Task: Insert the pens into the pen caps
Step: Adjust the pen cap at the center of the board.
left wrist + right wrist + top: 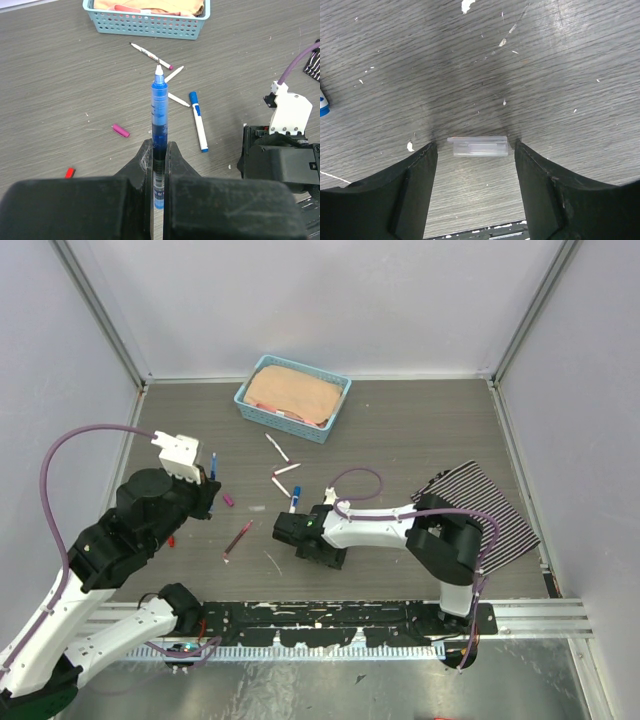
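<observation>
My left gripper (160,155) is shut on a blue pen (159,112), whose white tip points away toward the basket; from above the same pen (213,464) sticks out past the left gripper (207,486). My right gripper (475,150) is down at the table, open, with its fingers (415,190) on either side of a small clear pen cap (478,146) lying flat, apart from both. On the table lie a blue-capped pen (198,121), a magenta cap (120,130), a red cap (69,173) and a maroon pen (238,538).
A blue basket (293,398) with a tan cloth stands at the back. Uncapped white pens (283,472) lie scattered before it. A striped cloth (490,510) lies at the right. The right arm (280,155) sits well to the right of the left gripper and much lower.
</observation>
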You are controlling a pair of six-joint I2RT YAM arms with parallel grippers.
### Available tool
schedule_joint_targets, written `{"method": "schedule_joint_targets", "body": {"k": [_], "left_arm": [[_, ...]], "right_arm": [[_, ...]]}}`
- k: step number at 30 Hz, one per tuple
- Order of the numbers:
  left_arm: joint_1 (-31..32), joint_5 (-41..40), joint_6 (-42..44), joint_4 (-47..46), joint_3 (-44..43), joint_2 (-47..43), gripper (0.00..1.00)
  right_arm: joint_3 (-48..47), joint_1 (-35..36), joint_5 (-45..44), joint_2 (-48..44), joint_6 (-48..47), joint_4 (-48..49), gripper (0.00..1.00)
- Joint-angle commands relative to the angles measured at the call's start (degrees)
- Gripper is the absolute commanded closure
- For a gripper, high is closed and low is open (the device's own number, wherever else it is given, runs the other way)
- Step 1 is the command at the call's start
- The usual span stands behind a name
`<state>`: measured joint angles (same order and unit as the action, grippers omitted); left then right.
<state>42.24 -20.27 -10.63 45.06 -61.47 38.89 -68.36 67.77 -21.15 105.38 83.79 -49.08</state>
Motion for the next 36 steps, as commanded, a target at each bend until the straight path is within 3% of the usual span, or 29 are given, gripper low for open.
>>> {"method": "schedule_joint_targets", "body": {"k": [1, 7, 15, 20, 23, 27, 32, 36], "left_arm": [[-0.14, 0.23, -0.03, -1.99, 0.66, -0.05, 0.97], [-0.15, 0.40, -0.22, -2.19, 0.82, 0.13, 0.97], [-0.14, 0.46, -0.41, -2.07, 1.00, 0.05, 0.97], [-0.15, 0.43, -0.47, -2.07, 0.92, 0.21, 0.97], [-0.17, 0.28, -0.47, -1.94, 0.68, 0.26, 0.97], [-0.22, 0.05, -0.13, -1.95, 0.56, 0.22, 0.97], [-0.19, 0.05, 0.02, -1.53, 0.06, 0.35, 0.97], [-0.20, -0.20, -0.05, -1.38, 0.12, 0.09, 0.97]], "right_arm": [[-1.73, 0.26, -1.60, 0.24, -0.24, -1.62, 0.34], [-1.11, 0.26, -2.37, -0.08, 0.19, -2.40, 0.40], [0.78, 0.25, -3.21, -2.10, 0.86, -2.90, 0.57], [2.67, 0.26, -4.68, -4.22, -3.39, -0.26, 0.60], [3.42, 0.26, -5.81, -4.53, -14.05, 2.83, 0.61], [6.73, 0.22, -3.31, -4.84, -37.37, 10.31, 0.60], [10.60, 0.26, 8.99, -6.10, -59.48, 18.42, 0.59], [9.52, 0.26, 16.54, -5.61, -69.74, 18.67, 0.59]]}}
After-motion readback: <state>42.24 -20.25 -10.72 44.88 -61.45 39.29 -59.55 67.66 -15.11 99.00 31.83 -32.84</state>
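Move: The clear pen cap already lies between the right hand's open fingertips, level with the pads, its length running from one finger to the other. From that hand the blue-and-white marker lies about 10 cm ahead and 7 cm to the left, the red pen some 18 cm left and 4 cm ahead, both flat on the table. From the left hand, the clear cap is about 19 cm to the right, 5 cm back and 28 cm below. The right fingers close on the clear cap and pinch it by its two ends, low at the table. Keeping that grip, the hand slides about 2 cm left, then swings back nearly to where it was while turning roughly 50 degrees counter-clockwise, without rising. ##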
